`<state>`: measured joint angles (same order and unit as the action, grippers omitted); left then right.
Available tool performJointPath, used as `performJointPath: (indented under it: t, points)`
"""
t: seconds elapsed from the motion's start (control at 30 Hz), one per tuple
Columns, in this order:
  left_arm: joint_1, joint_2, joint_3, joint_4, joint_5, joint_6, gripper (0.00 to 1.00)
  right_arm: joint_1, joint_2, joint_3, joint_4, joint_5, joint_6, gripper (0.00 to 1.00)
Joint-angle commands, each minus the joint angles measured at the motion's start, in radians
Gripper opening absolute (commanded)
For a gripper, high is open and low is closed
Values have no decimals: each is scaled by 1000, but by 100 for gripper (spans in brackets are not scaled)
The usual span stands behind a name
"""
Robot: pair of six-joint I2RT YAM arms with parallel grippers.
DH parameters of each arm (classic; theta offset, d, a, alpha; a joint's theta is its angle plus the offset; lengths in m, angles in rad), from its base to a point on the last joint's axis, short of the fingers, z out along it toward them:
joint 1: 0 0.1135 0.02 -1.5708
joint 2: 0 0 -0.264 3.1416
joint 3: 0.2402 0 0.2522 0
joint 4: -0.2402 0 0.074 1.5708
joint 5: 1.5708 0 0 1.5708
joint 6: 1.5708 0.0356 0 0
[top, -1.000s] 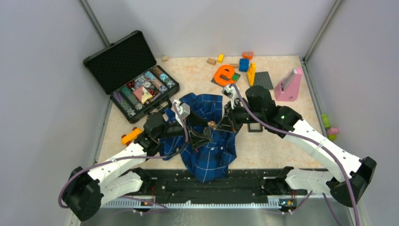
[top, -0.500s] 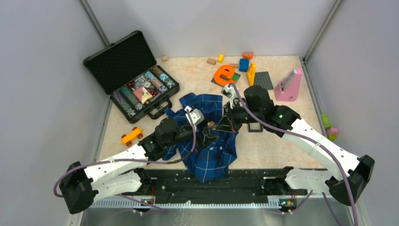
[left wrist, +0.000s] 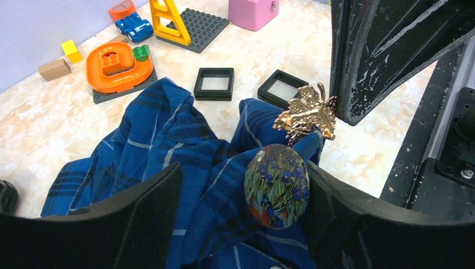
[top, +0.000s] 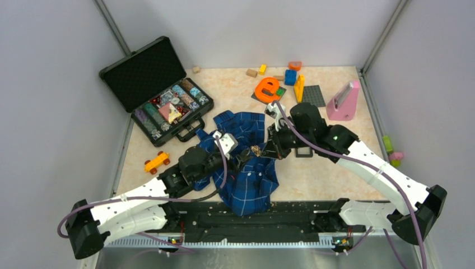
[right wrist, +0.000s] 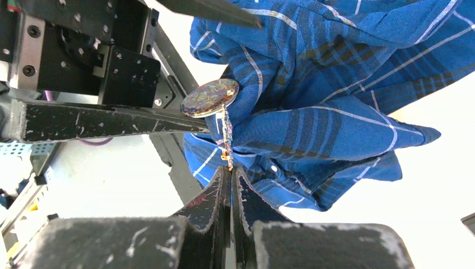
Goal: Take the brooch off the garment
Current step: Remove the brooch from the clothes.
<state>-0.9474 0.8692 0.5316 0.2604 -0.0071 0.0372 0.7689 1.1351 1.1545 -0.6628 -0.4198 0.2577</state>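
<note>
The garment, a dark blue plaid shirt, lies bunched at the table's middle, with one fold lifted. The brooch, a small round disc with a painted flower face, sits on that fold. My left gripper is open and straddles the disc. Its right finger is at the disc's edge and its left finger stands apart. A gold leaf-shaped ornament hangs beside the disc. My right gripper is shut on the ornament's lower end.
An open black case of chips stands at the back left. An orange toy, coloured blocks, a grey baseplate and a pink block sit at the back. Two black square frames lie beside the shirt, and a yellow toy car on the left.
My left arm has kept its jaws at about the same place by the disc, and they have narrowed a little. The right gripper has held its pinch in place.
</note>
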Motion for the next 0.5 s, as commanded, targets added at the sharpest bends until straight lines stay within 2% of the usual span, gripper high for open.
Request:
performJointPath:
  t: [0.0,0.13,0.3,0.47]
  points:
    - [3,-40,-19,33,42,21,82,-8,-20,35,-45,9,-18,0]
    - [4,-54,-37,61,152,-25,93,-8,-34,24,-21,-4,-25,0]
    - [4,-88,-79,129,231,-31,97,-8,-33,33,-32,-79,-64,0]
    - [4,-49,-34,105,220,-9,98,-6,-22,39,-54,-115,-97,0]
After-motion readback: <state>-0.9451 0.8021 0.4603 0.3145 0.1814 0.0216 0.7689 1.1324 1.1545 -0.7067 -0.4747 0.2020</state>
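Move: The painted disc of the brooch is almost between the left pads, about 1 cm back and 2 cm right of that hand, level with it; its edge is up against the rear finger. The gold leaf, still in the right pads, lies level with the left hand in reach and 4 cm to its right. The shirt's body is some 12 cm below, 4 cm back and 2 cm to the left. From the right hand the disc is 4 cm left and 1 cm higher. Open the left gripper from about three quarters to nearly full width, and draw it back about 3.5 cm at the same height, turning it some 10 degrees clockwise, so the rear finger backs away from the disc's edge and the disc comes nearer the middle of the gap. Keep the right gripper shut on the gold leaf, easing it about 1 cm back. ##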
